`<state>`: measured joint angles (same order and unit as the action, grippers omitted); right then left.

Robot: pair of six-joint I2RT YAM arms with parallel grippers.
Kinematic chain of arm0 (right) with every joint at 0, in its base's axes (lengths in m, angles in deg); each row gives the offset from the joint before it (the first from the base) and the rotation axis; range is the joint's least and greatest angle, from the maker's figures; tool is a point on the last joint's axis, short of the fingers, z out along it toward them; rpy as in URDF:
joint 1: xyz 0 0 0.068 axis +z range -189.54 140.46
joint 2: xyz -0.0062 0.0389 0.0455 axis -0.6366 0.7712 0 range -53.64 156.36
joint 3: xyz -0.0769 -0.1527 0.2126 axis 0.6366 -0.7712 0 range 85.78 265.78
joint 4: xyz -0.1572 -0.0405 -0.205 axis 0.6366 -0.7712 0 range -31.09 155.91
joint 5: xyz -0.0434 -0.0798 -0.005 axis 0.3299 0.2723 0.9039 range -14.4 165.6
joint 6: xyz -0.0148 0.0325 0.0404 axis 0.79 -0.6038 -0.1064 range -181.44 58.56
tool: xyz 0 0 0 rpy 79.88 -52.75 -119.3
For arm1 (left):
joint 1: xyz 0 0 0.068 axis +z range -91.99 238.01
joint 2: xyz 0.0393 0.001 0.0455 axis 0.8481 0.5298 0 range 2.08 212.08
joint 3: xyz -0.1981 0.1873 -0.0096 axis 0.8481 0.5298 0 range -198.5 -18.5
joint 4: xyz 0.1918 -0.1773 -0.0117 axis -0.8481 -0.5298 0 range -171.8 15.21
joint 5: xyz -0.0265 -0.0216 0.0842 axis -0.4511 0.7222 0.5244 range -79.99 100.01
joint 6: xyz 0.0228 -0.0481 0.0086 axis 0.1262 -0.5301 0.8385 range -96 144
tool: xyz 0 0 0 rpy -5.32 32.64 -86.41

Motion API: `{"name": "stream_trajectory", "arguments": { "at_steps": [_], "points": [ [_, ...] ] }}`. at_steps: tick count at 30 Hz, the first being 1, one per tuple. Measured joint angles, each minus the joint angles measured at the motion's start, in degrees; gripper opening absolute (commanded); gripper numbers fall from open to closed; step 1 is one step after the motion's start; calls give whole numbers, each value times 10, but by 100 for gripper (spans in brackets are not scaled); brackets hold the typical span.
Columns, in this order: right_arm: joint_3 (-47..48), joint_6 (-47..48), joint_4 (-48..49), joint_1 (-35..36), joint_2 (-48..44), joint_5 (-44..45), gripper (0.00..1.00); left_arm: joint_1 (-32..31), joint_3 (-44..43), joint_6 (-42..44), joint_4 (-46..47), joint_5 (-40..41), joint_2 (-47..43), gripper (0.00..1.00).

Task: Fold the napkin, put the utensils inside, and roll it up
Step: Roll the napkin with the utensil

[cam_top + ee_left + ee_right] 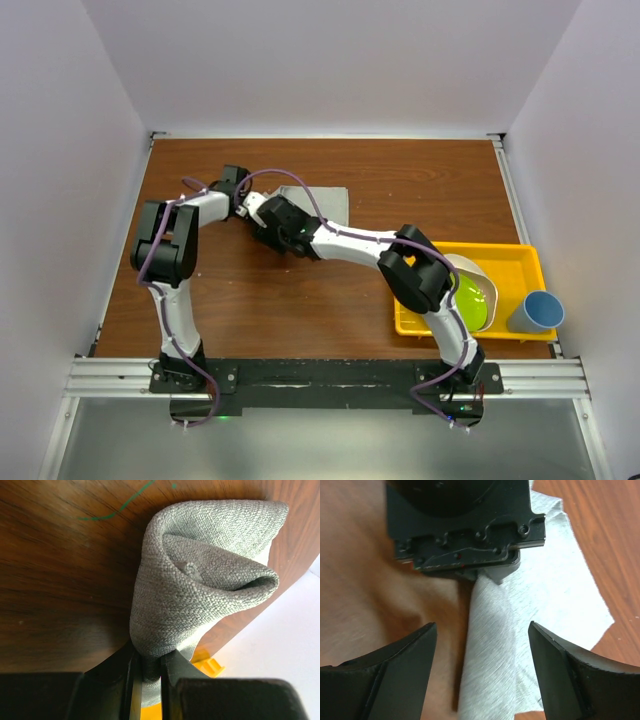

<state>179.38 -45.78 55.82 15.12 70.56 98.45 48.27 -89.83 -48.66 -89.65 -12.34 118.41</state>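
Observation:
The light grey napkin (322, 201) lies at the back middle of the table, with one end rolled into a loose tube. In the left wrist view the curled napkin (200, 580) rises from my left gripper (150, 667), which is shut on its gathered edge. My left gripper (250, 207) sits at the napkin's left end. My right gripper (266, 224) is just in front of it. My right gripper (482, 645) stands open, its fingers on either side of the napkin's rolled part (500, 630) without touching it. The left gripper's body (465, 525) fills the top of that view. The utensils are hidden.
A yellow tray (520, 250) at the right edge holds a white bowl with a green inside (470, 298). A blue cup (535, 312) stands at the tray's right end. White walls enclose the wooden table (300, 300). A green line (115, 510) marks the wood.

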Motion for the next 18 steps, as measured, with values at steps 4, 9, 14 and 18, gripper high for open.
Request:
{"name": "stream_trajectory", "arguments": {
  "at_steps": [4, 9, 14, 18],
  "points": [
    [2, 9, 16, -1, 25, 11, 71, -1, -10, -2, -16, 1, 3, 0],
    [9, 8, 28, -3, 50, 23, 59, 0, -21, -2, -35, 0, 8, 0],
    [22, -1, 28, -4, 67, 36, 19, 0, -27, 0, -50, 0, 9, 0],
    [26, -9, 25, -7, 71, 47, 0, 1, -33, 10, -59, 2, 9, 0]
  ]
}}
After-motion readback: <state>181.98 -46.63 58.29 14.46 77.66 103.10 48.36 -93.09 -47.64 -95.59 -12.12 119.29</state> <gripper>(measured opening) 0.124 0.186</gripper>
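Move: The stretch of rolled napkin that the right hand goes for lies about 4 cm below it and 2 cm ahead, between its open fingers' path. The left fingers' pinch on the roll is some 4 cm ahead, 4 cm left and 5 cm lower, and the unrolled sheet spreads roughly 7 cm to the right, 4 cm ahead and 7 cm below. From the left hand that same stretch is about 4 cm right and 2 cm back, at nearly its own height. The right hand sinks about 4 cm while easing some 2 cm forward, its open fingers straddling the rolled napkin just beside the left gripper, with hardly any turn of the wrist. As it gets low the fingers close from wide open to nearly shut and pinch the roll, while the left hand stays in place and keeps its own pinch. ##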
